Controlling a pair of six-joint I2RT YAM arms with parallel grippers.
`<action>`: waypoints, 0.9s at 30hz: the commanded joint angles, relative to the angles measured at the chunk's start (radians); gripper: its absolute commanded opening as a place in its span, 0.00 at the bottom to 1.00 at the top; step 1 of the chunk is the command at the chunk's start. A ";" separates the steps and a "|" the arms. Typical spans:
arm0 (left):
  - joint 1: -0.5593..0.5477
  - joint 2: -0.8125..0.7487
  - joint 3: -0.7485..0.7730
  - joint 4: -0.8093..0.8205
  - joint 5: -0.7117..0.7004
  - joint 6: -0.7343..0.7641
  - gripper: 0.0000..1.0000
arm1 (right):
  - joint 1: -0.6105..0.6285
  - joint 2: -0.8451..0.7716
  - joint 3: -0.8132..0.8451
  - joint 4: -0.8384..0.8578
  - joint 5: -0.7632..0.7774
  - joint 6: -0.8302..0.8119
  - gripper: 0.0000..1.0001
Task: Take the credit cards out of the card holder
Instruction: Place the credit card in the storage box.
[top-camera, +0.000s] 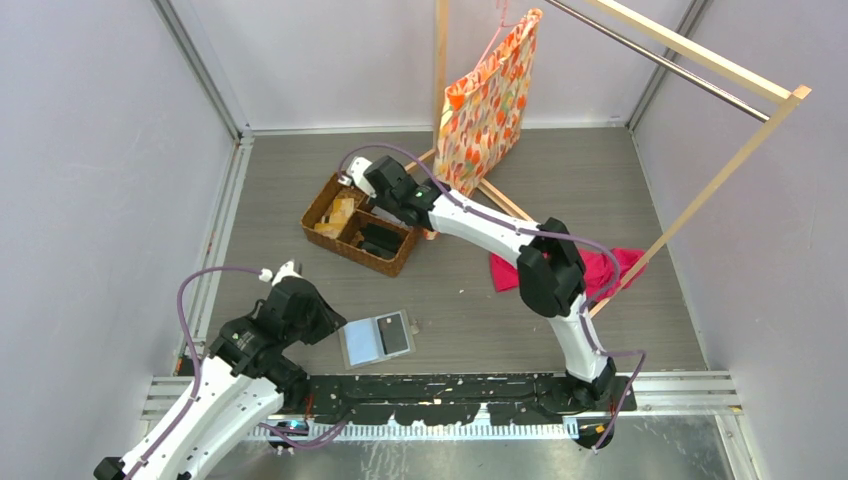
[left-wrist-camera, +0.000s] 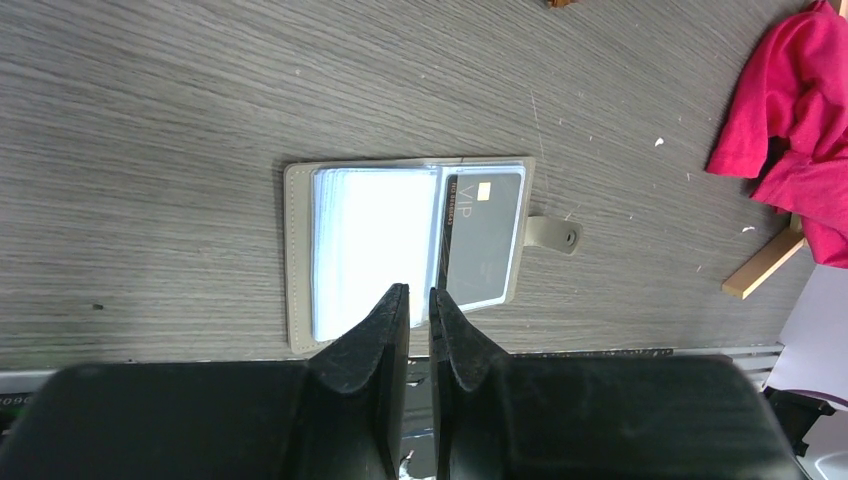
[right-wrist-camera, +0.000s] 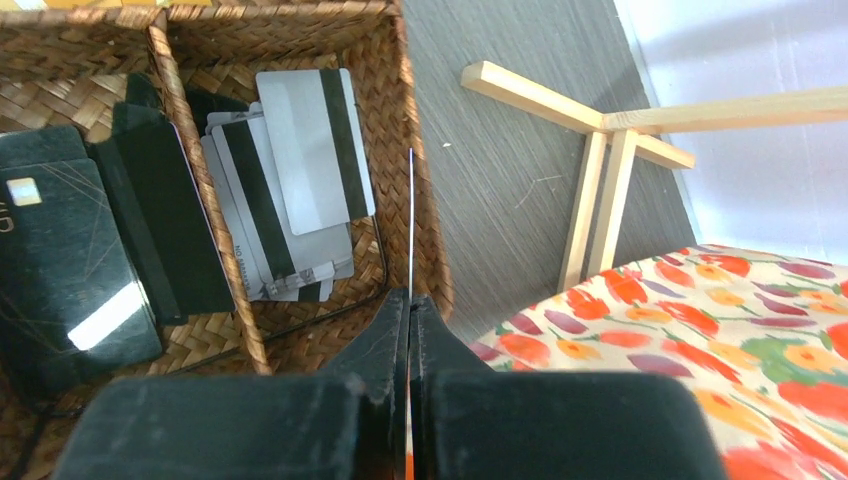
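Note:
The card holder (top-camera: 362, 342) (left-wrist-camera: 370, 240) lies open flat on the table, near the front edge. Its left panel is a pale blue clear sleeve, and a dark credit card (left-wrist-camera: 485, 235) sits in its right panel. My left gripper (top-camera: 335, 323) (left-wrist-camera: 418, 295) hovers at the holder's near edge, its jaws a narrow gap apart with nothing between them. My right gripper (top-camera: 352, 180) (right-wrist-camera: 409, 295) is shut on a thin credit card (right-wrist-camera: 410, 220), seen edge-on, over the right rim of the wicker basket (top-camera: 322, 203) (right-wrist-camera: 428, 240). Several whitish-grey cards (right-wrist-camera: 300, 180) lie inside the basket.
Dark cards (right-wrist-camera: 60, 260) fill another of the basket's compartments. A flowered gift bag (top-camera: 485, 105) (right-wrist-camera: 720, 330) hangs from a wooden rack (top-camera: 700, 60) behind the basket. The rack's feet (right-wrist-camera: 590, 200) rest on the table. A red cloth (top-camera: 610, 268) (left-wrist-camera: 790, 130) lies at the right.

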 joint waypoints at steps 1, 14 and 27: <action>0.004 0.012 -0.008 0.046 0.015 -0.008 0.15 | 0.003 0.049 0.048 0.047 0.013 -0.084 0.01; 0.004 -0.007 -0.009 0.034 0.008 -0.011 0.15 | 0.054 0.108 0.099 0.026 0.022 0.018 0.43; 0.003 0.027 -0.007 0.118 0.082 0.046 0.17 | 0.077 -0.273 -0.125 0.005 -0.154 0.491 0.44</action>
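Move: The right hand holds a credit card just above the storage box; the pale-card compartment it goes for lies about 2 cm ahead, 4 cm left and 13 cm below. The black-card compartment is some 4 cm back and 8 cm left of the hand, the yellow-packet compartment about 16 cm left and level with it. From the idle left hand, the pale-card compartment is roughly 23 cm ahead, 11 cm right and 9 cm lower. Right hand sinks about 6 cm into the pale-card compartment, opens, releasing the card, then rises and backs out. ##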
